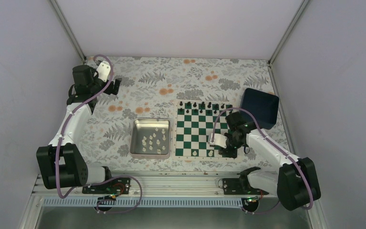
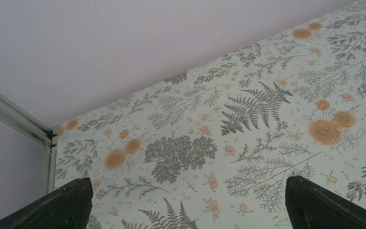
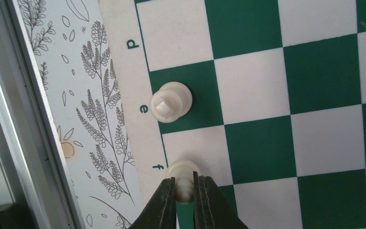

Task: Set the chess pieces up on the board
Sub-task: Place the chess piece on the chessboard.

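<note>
The green and white board (image 1: 195, 129) lies right of centre. Black chess pieces (image 1: 201, 104) line its far edge; a few cream pieces (image 1: 210, 153) stand on its near edge. My right gripper (image 1: 228, 151) (image 3: 185, 191) is shut on a cream piece (image 3: 183, 172) over the white square by the letter f. Another cream piece (image 3: 171, 101) stands on the green square by the letter e. Far away at the back left, my left gripper (image 1: 116, 86) (image 2: 186, 200) is open over the patterned cloth, its fingers (image 2: 66, 202) wide apart with nothing between them.
A square silver tray (image 1: 138, 150) holding several cream pieces (image 1: 155, 139) sits left of the board. A dark blue box (image 1: 259, 107) stands at the board's far right corner. Aluminium rails run along the table's near edge (image 3: 9, 143).
</note>
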`<state>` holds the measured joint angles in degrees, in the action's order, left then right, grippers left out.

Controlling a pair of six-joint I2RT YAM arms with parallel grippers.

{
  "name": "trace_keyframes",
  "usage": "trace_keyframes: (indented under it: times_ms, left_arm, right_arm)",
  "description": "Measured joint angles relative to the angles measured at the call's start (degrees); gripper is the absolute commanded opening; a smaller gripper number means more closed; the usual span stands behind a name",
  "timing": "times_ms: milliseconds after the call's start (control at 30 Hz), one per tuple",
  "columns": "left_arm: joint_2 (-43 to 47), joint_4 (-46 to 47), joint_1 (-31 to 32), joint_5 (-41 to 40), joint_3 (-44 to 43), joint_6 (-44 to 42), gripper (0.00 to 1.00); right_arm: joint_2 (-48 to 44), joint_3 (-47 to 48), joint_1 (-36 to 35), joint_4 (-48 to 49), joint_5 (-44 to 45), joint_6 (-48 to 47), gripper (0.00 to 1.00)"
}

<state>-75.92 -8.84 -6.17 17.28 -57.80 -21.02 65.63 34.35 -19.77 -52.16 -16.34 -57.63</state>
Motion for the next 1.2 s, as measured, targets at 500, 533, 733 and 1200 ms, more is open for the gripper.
trace_keyframes:
  times_ms: [500, 533, 733, 1200]
  left_arm:
    - [-0.4, 0.0, 0.0, -0.3, 0.0, -0.4, 1.00]
    - [-0.4, 0.0, 0.0, -0.3, 0.0, -0.4, 1.00]
    - [-0.4, 0.0, 0.0, -0.3, 0.0, -0.4, 1.00]
    - [-0.5, 0.0, 0.0, -0.3, 0.0, -0.5, 1.00]
  right_arm:
    - [1.0, 0.0, 0.0, 2.5, -1.0, 0.1, 0.04]
    - [1.3, 0.0, 0.0, 2.6, -1.0, 0.1, 0.04]
    - [2.6, 0.0, 0.0, 3.1, -1.0, 0.2, 0.05]
    - [3.1, 1.0, 0.0, 2.1, -0.5, 1.4, 0.35]
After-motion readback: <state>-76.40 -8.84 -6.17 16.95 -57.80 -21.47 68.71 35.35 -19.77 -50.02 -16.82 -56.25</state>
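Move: The right hand has a white piece shut between its fingertips, and the piece's square, f1 on the near edge of the board, lies about 1 cm ahead, 1 cm left and some 3 cm below. The white piece on e1 stands about 1 cm ahead and 4 cm left, the one on c1 about 1 cm ahead and 9 cm left, both with middles roughly 2 cm below. From the idle left hand, f1 is about 26 cm back, 40 cm right and 24 cm below. Still pinching the white piece by its head, the right hand edges about 1 cm forward and half a centimetre left over f1, beside the e1 piece, then sinks slowly by about half a centimetre with its wrist almost unturned. There it holds still before the fingers open to nearly a third, letting go of the head with a pad either side of it, and the hand just begins to rise. ##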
